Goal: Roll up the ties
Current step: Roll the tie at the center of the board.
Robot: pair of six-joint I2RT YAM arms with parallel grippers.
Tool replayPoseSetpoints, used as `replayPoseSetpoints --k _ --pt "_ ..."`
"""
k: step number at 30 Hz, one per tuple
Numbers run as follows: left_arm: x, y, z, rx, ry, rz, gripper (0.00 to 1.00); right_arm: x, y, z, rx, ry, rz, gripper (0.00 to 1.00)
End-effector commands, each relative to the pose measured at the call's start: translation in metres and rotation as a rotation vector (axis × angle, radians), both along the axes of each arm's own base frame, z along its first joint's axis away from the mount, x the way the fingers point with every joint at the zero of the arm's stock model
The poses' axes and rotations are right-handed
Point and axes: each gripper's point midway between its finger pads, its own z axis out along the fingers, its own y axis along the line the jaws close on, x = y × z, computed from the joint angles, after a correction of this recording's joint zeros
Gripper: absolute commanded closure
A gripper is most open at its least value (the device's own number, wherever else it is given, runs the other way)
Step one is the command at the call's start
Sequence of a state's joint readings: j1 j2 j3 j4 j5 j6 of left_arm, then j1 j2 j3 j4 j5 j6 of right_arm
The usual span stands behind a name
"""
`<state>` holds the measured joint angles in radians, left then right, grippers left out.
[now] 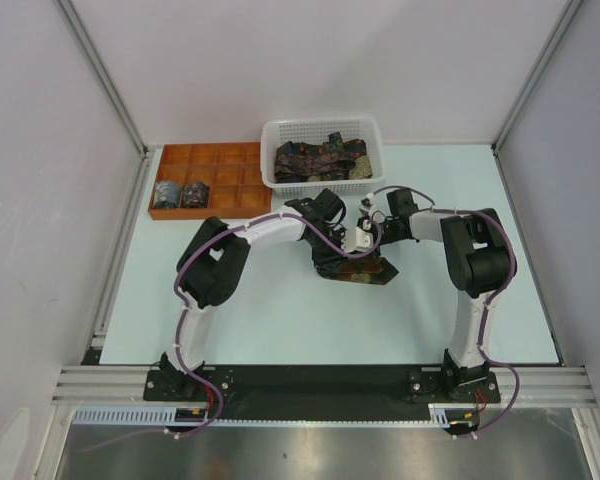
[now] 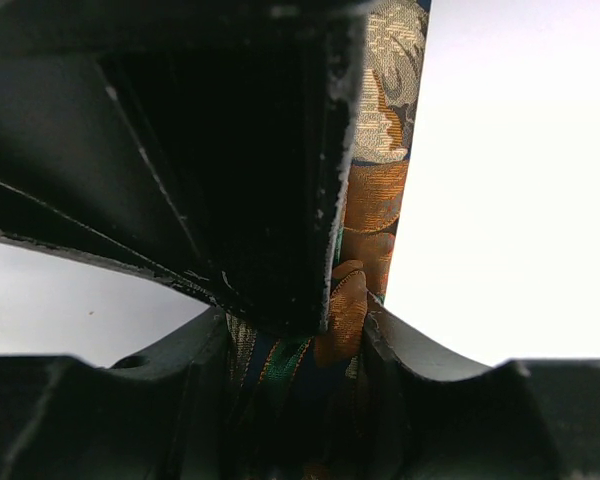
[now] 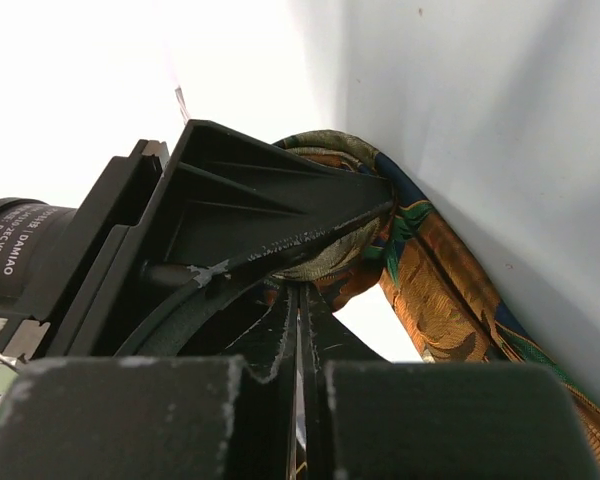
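Note:
One dark tie (image 1: pixel 365 272) with orange and green motifs lies bunched at the table's middle, between both arms. My left gripper (image 2: pixel 295 350) is shut on it, and folded fabric (image 2: pixel 375 200) fills the gap between its fingers and runs up past them. My right gripper (image 3: pixel 300 295) is shut, its two fingers pressed flat together. Their tips reach the tie's looped fold (image 3: pixel 440 300) under the left gripper's finger (image 3: pixel 260 200). Whether any fabric is pinched there is hidden. From above, the left gripper (image 1: pixel 332 258) and right gripper (image 1: pixel 365 248) almost touch over the tie.
A white mesh basket (image 1: pixel 272 135) at the back holds several more ties (image 1: pixel 320 158). To its left an orange-brown compartment tray (image 1: pixel 225 155) has two rolled ties (image 1: pixel 180 192) in its front-left cells. Side walls close in the table.

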<state>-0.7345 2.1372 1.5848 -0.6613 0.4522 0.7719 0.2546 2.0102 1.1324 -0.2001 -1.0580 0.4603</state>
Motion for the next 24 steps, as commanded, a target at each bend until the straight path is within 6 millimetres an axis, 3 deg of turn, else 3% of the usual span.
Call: replayPoseSetpoints --k 1,4,8,12,16,17,18,21,24 --pt "-0.022 0.033 -0.017 0.112 0.109 0.042 0.84 -0.008 -0.015 -0.043 -0.160 0.022 0.000 1.00" --pt "-0.018 0.030 -0.012 0.092 0.104 0.055 0.78 -0.007 -0.023 -0.048 -0.199 0.015 -0.010 1.00" --pt "-0.014 0.028 -0.008 0.075 0.097 0.067 0.78 -0.002 -0.036 -0.054 -0.233 0.018 -0.039 1.00" --pt "-0.013 0.028 -0.008 0.073 0.099 0.064 0.85 0.001 -0.039 -0.049 -0.213 0.013 -0.048 1.00" --pt "-0.015 0.028 -0.010 0.072 0.110 0.058 0.89 0.002 -0.030 -0.032 -0.099 0.024 -0.045 1.00" --pt "-0.014 0.027 -0.009 0.070 0.108 0.058 0.90 0.005 -0.028 -0.027 -0.073 0.016 -0.046 0.97" --pt "-0.015 0.028 -0.010 0.072 0.109 0.056 0.90 0.005 -0.026 -0.024 -0.051 0.017 -0.047 0.84" --pt "-0.015 0.028 -0.010 0.073 0.111 0.054 0.91 0.009 -0.018 -0.008 0.020 0.006 -0.064 0.58" --pt "-0.016 0.029 -0.011 0.077 0.116 0.053 0.91 0.008 -0.011 0.001 0.053 -0.007 -0.060 0.50"
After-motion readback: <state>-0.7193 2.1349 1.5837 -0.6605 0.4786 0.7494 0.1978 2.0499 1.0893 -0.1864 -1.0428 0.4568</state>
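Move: Just to the left of the right hand, about 2 cm over and 2 cm below its shut fingertips, is the rolled part of the tie, already gripped in the left hand's fingers. The tie's free tip lies about 9 cm right of the right hand, 3 cm back and 5 cm down. The white basket stands some 19 cm ahead of the right hand and 8 cm to its left, about 2 cm lower. Dropping some 4 cm and drawing about 3 cm to the right, the right hand takes its shut fingertips off the top of the tie roll towards the flat strip at the roll's right, tips dipping roughly 10 degrees. Low down it opens its fingers about halfway and starts back up and left by 1 to 1.5 cm, the tips levelling again. The left hand stays put and keeps its pinch on the roll. ##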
